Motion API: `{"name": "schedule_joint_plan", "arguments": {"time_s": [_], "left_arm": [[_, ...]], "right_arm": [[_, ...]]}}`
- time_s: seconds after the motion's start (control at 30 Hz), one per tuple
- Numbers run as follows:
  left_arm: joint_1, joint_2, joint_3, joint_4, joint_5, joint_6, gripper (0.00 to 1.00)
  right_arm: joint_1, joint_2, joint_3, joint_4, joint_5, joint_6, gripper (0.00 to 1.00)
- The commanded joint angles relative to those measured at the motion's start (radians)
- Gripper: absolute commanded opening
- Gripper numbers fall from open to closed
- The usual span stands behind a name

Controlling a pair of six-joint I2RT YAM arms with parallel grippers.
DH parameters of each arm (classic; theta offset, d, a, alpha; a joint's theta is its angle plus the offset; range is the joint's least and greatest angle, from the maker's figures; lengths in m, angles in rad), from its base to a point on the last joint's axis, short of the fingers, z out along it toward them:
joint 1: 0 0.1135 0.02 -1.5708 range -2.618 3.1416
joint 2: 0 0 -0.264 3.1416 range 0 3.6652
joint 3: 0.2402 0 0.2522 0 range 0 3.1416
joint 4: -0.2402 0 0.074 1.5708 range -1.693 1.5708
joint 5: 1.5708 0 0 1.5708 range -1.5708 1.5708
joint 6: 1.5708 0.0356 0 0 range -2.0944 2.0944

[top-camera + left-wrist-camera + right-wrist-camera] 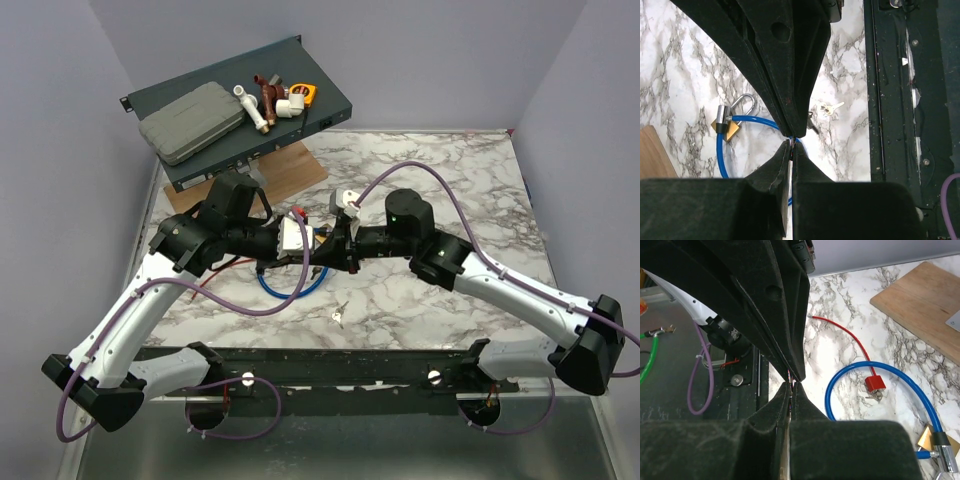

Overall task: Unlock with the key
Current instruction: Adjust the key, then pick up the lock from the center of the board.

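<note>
My left gripper (791, 146) and right gripper (793, 385) meet tip to tip above the marble, both shut. A thin sliver of metal, apparently the key (792, 142), is pinched where the tips meet, and most of it is hidden by the pads. The brass padlock (726, 126) with its silver shackle lies on the table, left of the tips in the left wrist view. It is lying under a blue cable loop (850, 377). In the top view the two grippers join near the table's middle (320, 248).
A red padlock (874, 384) on a red cable lies inside the blue loop, with small keys beside it. Another small pair of keys (340, 312) lies on the marble nearer the arm bases. A wooden board (920, 305) and a dark tray of fittings (240, 110) sit at the back left.
</note>
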Motion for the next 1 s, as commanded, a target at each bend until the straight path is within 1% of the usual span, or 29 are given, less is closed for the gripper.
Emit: {"name": "schedule_joint_plan", "arguments": {"time_s": [0.0,0.1,0.23,0.3,0.37,0.4,0.43,0.47,0.53,0.6,0.63,0.67,0.73,0.8,0.9,0.97], "left_arm": [[-0.013,0.001,0.049,0.019,0.075,-0.035,0.00],[-0.013,0.008,0.055,0.025,0.069,-0.044,0.00],[-0.012,0.014,0.060,0.042,0.058,-0.064,0.00],[-0.013,0.017,0.063,0.063,0.038,-0.090,0.23],[-0.012,0.021,0.070,0.074,0.019,-0.101,0.32],[-0.012,0.023,0.073,0.076,0.005,-0.104,0.43],[-0.011,0.025,0.076,0.075,-0.007,-0.105,0.57],[-0.011,0.027,0.079,0.072,-0.023,-0.102,0.63],[-0.007,0.032,0.085,0.062,-0.048,-0.082,0.66],[0.002,0.040,0.085,0.067,-0.079,-0.072,0.71],[0.007,0.047,0.085,0.077,-0.101,-0.071,0.74],[0.017,0.060,0.087,0.085,-0.121,-0.070,0.75],[0.034,0.100,0.092,0.096,-0.154,-0.050,0.76],[0.050,0.141,0.064,0.122,-0.176,0.016,0.77],[0.076,0.235,0.049,0.135,-0.165,0.132,0.76],[0.085,0.312,0.060,0.146,-0.157,0.162,0.76]], "right_arm": [[-0.005,-0.023,-0.033,0.013,0.091,0.041,0.01],[-0.005,-0.058,-0.063,0.079,0.093,0.084,0.01],[-0.004,-0.110,-0.089,0.100,0.110,0.097,0.01],[-0.005,-0.125,-0.094,0.099,0.114,0.104,0.01],[-0.006,-0.139,-0.098,0.092,0.125,0.114,0.01],[-0.007,-0.144,-0.098,0.086,0.131,0.119,0.01],[-0.006,-0.146,-0.099,0.074,0.137,0.122,0.01],[-0.007,-0.147,-0.097,0.059,0.142,0.124,0.01],[-0.009,-0.156,-0.103,0.034,0.156,0.134,0.01],[-0.016,-0.174,-0.118,0.026,0.168,0.145,0.01],[-0.020,-0.185,-0.125,-0.005,0.181,0.151,0.01],[-0.024,-0.199,-0.133,-0.019,0.201,0.159,0.01],[-0.039,-0.221,-0.139,-0.062,0.243,0.172,0.01],[-0.058,-0.244,-0.142,-0.098,0.286,0.195,0.01],[-0.095,-0.293,-0.169,-0.124,0.306,0.240,0.01],[-0.125,-0.319,-0.188,-0.139,0.308,0.270,0.01]]}}
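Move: The key is pinched between both grippers, whose tips meet over the table. From the left hand, the blue cable lock's barrel lies about 12 cm ahead, 3 cm right and some 27 cm below, on the brass padlock. From the right hand, that barrel is about 12 cm ahead and 2 cm right, the brass padlock 12 cm ahead and 1 cm right; the red padlock is 7 cm ahead and 8 cm left, the loose keys 6 cm back and 5 cm right, all well below. The key passes over to the right gripper: both hands rise some 2 cm together while the left fingers open wide and let go of it. The right, still shut, then draws away about 7 cm to its right, sinking back and turning roughly 20 degrees clockwise, while the left swings 8 cm forward and dips, towards the blue lock and brass padlock. ##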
